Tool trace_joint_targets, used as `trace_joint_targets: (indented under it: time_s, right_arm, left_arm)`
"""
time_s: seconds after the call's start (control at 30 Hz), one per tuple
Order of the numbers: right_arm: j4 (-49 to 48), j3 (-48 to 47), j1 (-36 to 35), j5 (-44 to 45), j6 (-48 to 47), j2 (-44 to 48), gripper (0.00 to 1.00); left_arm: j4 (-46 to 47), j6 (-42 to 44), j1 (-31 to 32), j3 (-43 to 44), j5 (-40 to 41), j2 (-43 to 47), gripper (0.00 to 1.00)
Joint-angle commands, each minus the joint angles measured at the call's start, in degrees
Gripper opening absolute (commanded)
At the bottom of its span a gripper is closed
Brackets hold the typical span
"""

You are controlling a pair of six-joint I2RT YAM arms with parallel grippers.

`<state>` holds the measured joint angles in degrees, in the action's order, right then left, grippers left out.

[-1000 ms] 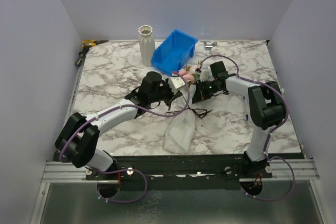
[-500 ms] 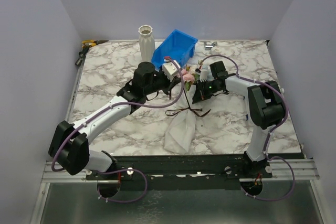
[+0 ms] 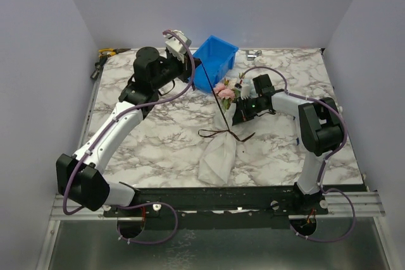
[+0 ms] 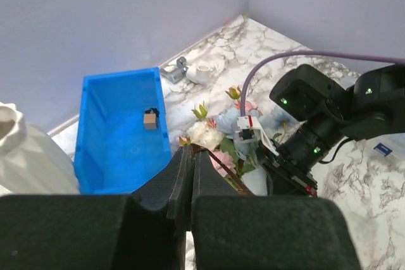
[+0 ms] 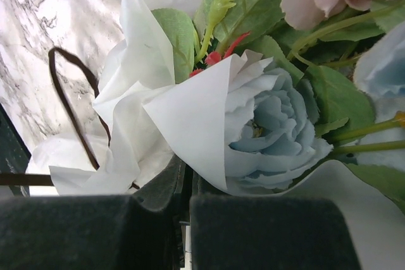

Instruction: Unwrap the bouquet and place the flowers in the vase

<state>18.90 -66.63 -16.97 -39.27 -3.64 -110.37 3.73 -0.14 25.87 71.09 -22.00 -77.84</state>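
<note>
The bouquet (image 3: pixel 223 118) lies mid-table, its pink, cream and pale blue flowers (image 3: pixel 225 89) pointing toward the back and its white paper cone (image 3: pixel 217 155) toward the front. My left gripper (image 3: pixel 194 63) is raised in front of the blue bin, shut on a thin brown ribbon (image 3: pixel 214 97) that runs taut down to the bouquet. In the left wrist view the ribbon (image 4: pixel 218 159) leaves the shut tips of the left gripper (image 4: pixel 191 150). My right gripper (image 5: pixel 188 178) is shut on the wrapping paper (image 5: pixel 190 109) beside a pale blue rose (image 5: pixel 272 124). The vase (image 4: pixel 25 156) stands left of the bin, hidden by my left wrist in the top view.
The blue bin (image 3: pixel 218 55) stands at the back with a small brown piece (image 4: pixel 150 118) inside. Hand tools (image 3: pixel 104 54) lie at the back-left corner and a metal clip (image 3: pixel 254 53) right of the bin. A ribbon loop lies left of the cone, a loose end right.
My left arm rose and swung back-left toward the vase, drawing the ribbon out long and taut from the bouquet. The right arm and bouquet stayed put.
</note>
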Motion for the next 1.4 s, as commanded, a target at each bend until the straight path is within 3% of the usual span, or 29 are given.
trace_joint_targets:
  time_s: [0.0, 0.5, 0.93, 1.17, 1.2, 1.3, 1.37]
  right_arm:
    - [0.8, 3.4, 0.3, 12.8, -5.2, -3.4, 0.01]
    - [0.8, 4.0, 0.3, 13.0, -6.2, -3.9, 0.01]
    - [1.7, 3.6, 0.3, 10.4, -5.8, -2.9, 0.01]
    - [2.0, 3.5, 0.3, 9.4, -5.3, -2.5, 0.01]
    - [2.1, 3.4, 0.3, 9.1, -5.1, -2.5, 0.01]
    - [2.8, 2.8, 0.3, 7.7, -4.7, -2.7, 0.01]
    - [3.2, 2.5, 0.3, 7.0, -4.5, -2.6, 0.01]
  left_arm:
    - [-0.6, -1.6, -1.9, 4.0, -3.4, 1.3, 0.00]
    - [-3.6, -5.0, -10.9, 5.4, -4.5, 5.2, 0.00]
    - [-15.7, -6.3, -22.9, -8.8, 3.7, 8.3, 0.00]
    - [-17.9, -3.6, -25.3, -16.6, 8.7, 6.1, 0.00]
    - [-17.9, -1.8, -25.3, -17.0, 6.9, 5.7, 0.10]
    - [-17.8, 7.4, -25.3, -17.7, -9.0, 6.6, 0.50]
    - [-16.3, 15.5, -23.4, -19.5, -16.2, 8.7, 0.65]
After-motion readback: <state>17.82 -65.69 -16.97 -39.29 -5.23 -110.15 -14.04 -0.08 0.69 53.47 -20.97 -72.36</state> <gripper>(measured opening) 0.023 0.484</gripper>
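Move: The left hand holds one end of the brown ribbon high up; the bare marble it is taking it to lies about 18 cm to its left, 2 cm back and some 33 cm below. The bow's knot is about 6 cm back, 7 cm right and 32 cm below, the flower heads about 8 cm ahead and 8 cm right, the vase 13 cm ahead and 8 cm left. The right hand, low at the bouquet's neck, has the knot roughly 3 cm back and 2 cm to its left. Still pinching the ribbon's end, the left hand rises another 4 cm or so as it starts left, then sweeps faster left and down, away from the bouquet, ending about 19 cm to the left and 17 cm lower, while the wrist swings counter-clockwise and tips the fingers down some 30 degrees. At the bottom the fingers open about halfway and let go of the ribbon over the bare marble, while the right hand stays shut on the wrapping at the bouquet's neck and holds it in place. ##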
